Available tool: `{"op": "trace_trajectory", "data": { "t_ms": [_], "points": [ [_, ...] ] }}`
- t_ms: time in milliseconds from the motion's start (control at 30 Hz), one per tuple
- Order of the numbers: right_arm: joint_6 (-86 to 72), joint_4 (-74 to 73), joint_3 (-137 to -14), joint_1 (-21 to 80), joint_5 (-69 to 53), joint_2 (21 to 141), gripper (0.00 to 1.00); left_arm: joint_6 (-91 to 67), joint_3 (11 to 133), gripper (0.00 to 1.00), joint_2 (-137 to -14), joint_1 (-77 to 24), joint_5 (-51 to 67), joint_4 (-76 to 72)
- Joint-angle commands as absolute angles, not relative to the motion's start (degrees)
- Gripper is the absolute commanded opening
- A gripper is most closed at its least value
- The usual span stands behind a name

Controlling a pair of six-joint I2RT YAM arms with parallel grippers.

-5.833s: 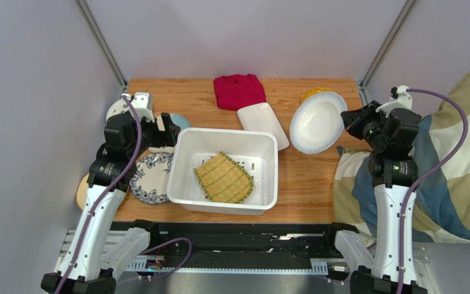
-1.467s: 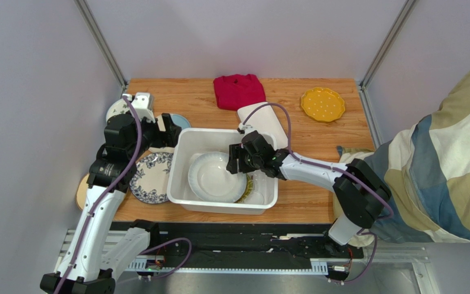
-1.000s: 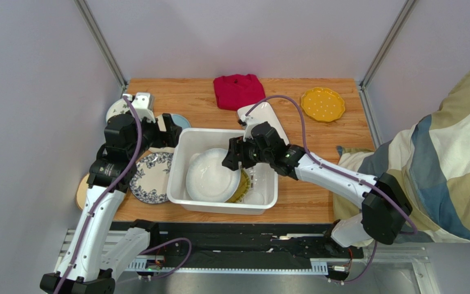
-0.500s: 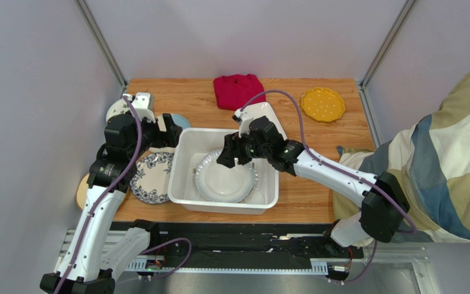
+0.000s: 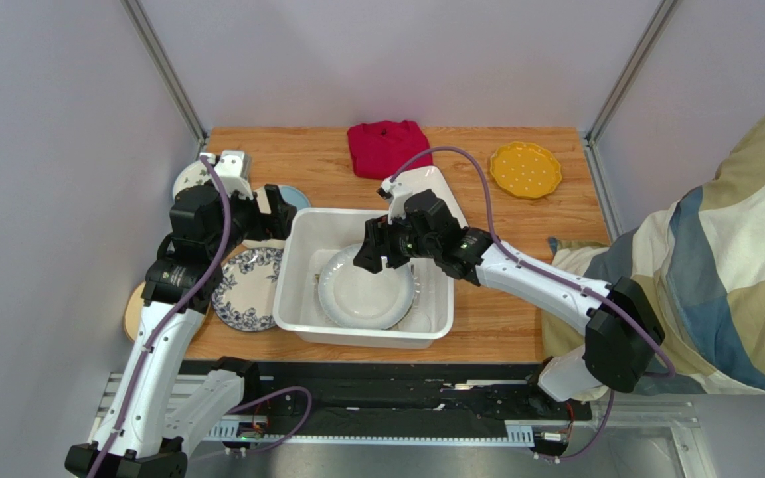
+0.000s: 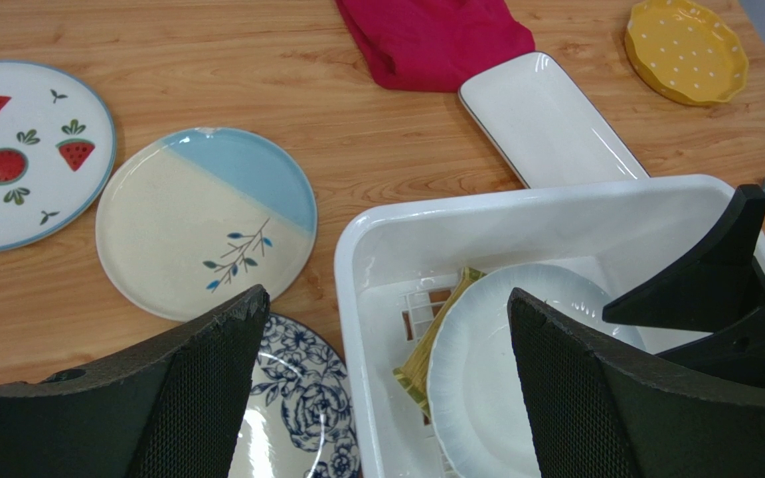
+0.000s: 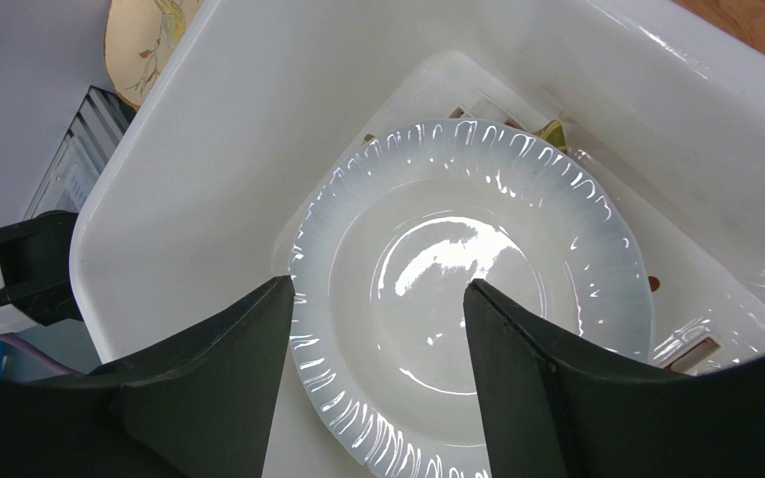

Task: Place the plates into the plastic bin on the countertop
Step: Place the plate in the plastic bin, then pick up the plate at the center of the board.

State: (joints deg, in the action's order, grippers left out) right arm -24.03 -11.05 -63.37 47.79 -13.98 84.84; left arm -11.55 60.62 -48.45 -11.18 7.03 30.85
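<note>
The white plastic bin point(image 5: 362, 339) stands mid-countertop. A white round plate point(image 5: 362, 299) point(image 7: 466, 299) lies flat in it, over a green-edged woven plate point(image 6: 441, 334) whose corner peeks out. My right gripper point(image 5: 375, 257) point(image 7: 377, 284) hovers open just above the round plate, touching nothing. My left gripper point(image 5: 275, 217) point(image 6: 386, 295) hangs open and empty over the bin's left rim. Left of the bin lie a blue floral plate point(image 5: 247, 289), a cream-and-blue plate point(image 6: 202, 214) and a watermelon-print plate point(image 6: 17, 149). Behind the bin lie a white rectangular plate point(image 5: 426, 189) and a yellow scalloped plate point(image 5: 524, 169).
A folded red cloth point(image 5: 388, 146) lies at the back centre of the wood countertop point(image 5: 496, 309). A tan plate point(image 5: 135, 309) overhangs the table's left edge. Grey walls close the left and back sides. A striped blanket lies at the right.
The white round plate went from leaning toward the bin's left side to lying flat. My right gripper shifted slightly left above it. The left arm has not moved.
</note>
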Motion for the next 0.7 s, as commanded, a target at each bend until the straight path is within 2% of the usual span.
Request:
{"op": "trace_trajectory", "data": {
  "t_ms": [0, 167, 400, 667],
  "points": [
    [-21.63, -11.33, -64.95, 45.98, -11.34, 79.81, 0.67, -11.25, 60.47, 0.94, -48.25, -11.43, 7.12, 29.62],
    [-17.33, -15.29, -67.06, 42.37, -8.44, 71.64, 0.67, -11.16, 60.47, 0.94, -48.34, -11.51, 7.03, 29.62],
    [-18.53, -18.71, -67.06, 30.26, -7.31, 66.09, 0.68, -11.25, 60.38, 0.94, -48.52, -11.43, 7.03, 29.62],
    [-26.36, -23.64, -68.38, 19.09, 9.76, 68.64, 0.71, -11.07, 60.47, 0.94, -48.69, -11.43, 6.59, 29.62]
  ]
}}
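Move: For the empty right hand, the yellow plate it seems bound for lies roughly 35 cm ahead, 41 cm right and 14 cm below. The rectangular white plate is some 22 cm ahead, 16 cm right; the round white plate lies in the bin almost straight under the hand, about 12 cm down. From the idle left hand, the yellow plate is about 32 cm ahead, 57 cm right and 27 cm lower. The open right hand sweeps about 20 cm right, 10 forward and 11 up towards the yellow plate, turning clockwise. ##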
